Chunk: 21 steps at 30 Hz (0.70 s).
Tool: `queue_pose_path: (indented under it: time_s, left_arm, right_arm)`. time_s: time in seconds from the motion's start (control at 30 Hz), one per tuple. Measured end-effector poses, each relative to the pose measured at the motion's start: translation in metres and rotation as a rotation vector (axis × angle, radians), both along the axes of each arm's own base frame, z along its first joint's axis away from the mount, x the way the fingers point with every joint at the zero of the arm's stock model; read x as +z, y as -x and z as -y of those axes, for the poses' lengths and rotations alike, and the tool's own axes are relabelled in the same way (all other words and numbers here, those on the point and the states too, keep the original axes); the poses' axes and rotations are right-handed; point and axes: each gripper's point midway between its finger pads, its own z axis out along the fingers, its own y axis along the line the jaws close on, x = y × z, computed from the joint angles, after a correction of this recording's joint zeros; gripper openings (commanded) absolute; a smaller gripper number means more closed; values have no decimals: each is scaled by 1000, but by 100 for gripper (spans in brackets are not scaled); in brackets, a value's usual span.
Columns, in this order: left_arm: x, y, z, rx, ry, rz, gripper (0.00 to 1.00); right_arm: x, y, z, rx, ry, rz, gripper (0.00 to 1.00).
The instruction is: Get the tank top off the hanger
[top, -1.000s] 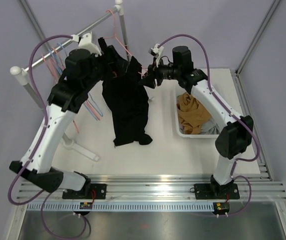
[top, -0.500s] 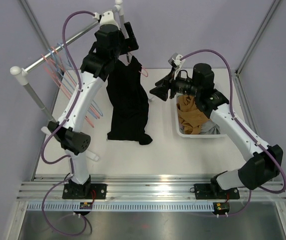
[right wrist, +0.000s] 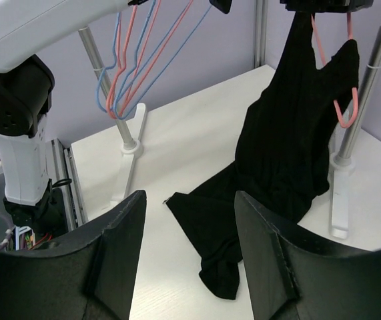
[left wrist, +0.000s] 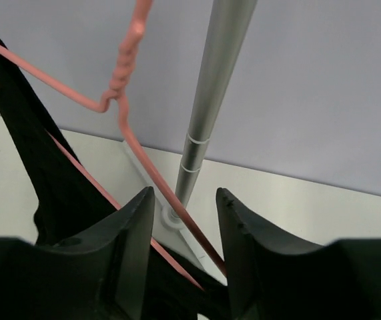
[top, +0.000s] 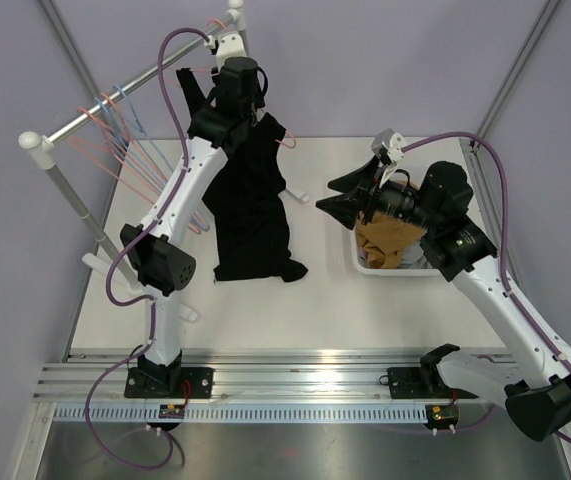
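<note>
A black tank top hangs from a pink wire hanger at the rack's far end, its hem lying on the table. My left gripper is up at the shoulder of the hanger. In the left wrist view my left gripper stands open with the hanger's lower wire running between the fingers, the tank top to their left. My right gripper hovers open and empty to the right of the garment. The right wrist view has my right gripper facing the tank top and hanger.
A white basket with brown clothes sits at the right, under my right arm. The rack bar carries several spare pink and blue hangers. The rack's post stands just behind the left fingers.
My left gripper has come down to the hanger's shoulder and its jaws have narrowed around the wire. My right arm has drawn back to the right, away from the tank top, opening slightly.
</note>
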Motion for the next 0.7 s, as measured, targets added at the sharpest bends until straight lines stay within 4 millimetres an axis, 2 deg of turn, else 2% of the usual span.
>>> queue_pose_path:
  time_s: [0.07,0.13,0.3,0.4,0.57,0.7]
  left_arm:
    - [3,-1,-1,9,2,13,33]
    - [5,-1,-2,14,-2,17,29]
    - [7,3,-7,35,-13,18,9]
    - [11,6,-11,50,-15,24,1]
    - [15,15,-15,74,-4,28,0]
    - [27,25,-17,111,8,53,0]
  right_arm:
    - [2,0,1,-7,-2,4,63]
    - [-3,-2,1,-9,7,-13,63]
    - [-15,-5,-1,-10,22,-45,64]
    - [-17,-5,-1,-9,25,-51,64]
    - [-20,-4,-1,-9,32,-63,64]
    - [-21,-3,1,-13,36,-71,65]
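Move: The wire of the pink hanger, just under its neck, already runs between the left hand's half-open fingertips, about 1 cm ahead and level sideways. The black tank top hangs from it, its middle roughly 20 cm below the hand, 6 cm back and 4 cm right; the rack's far post stands some 10 cm ahead and 2 cm right. From the right hand, the hanger wire lies about 28 cm forward and 18 cm left, near the same height. The left fingers, already half shut around the hanger wire, close on it and pinch it just below the neck, while the hand eases up and then draws back from the post, about 3 cm each way with a slight drift left and a small counter-clockwise turn. The right hand stays empty and open out to the side, only sinking some 2 cm. ##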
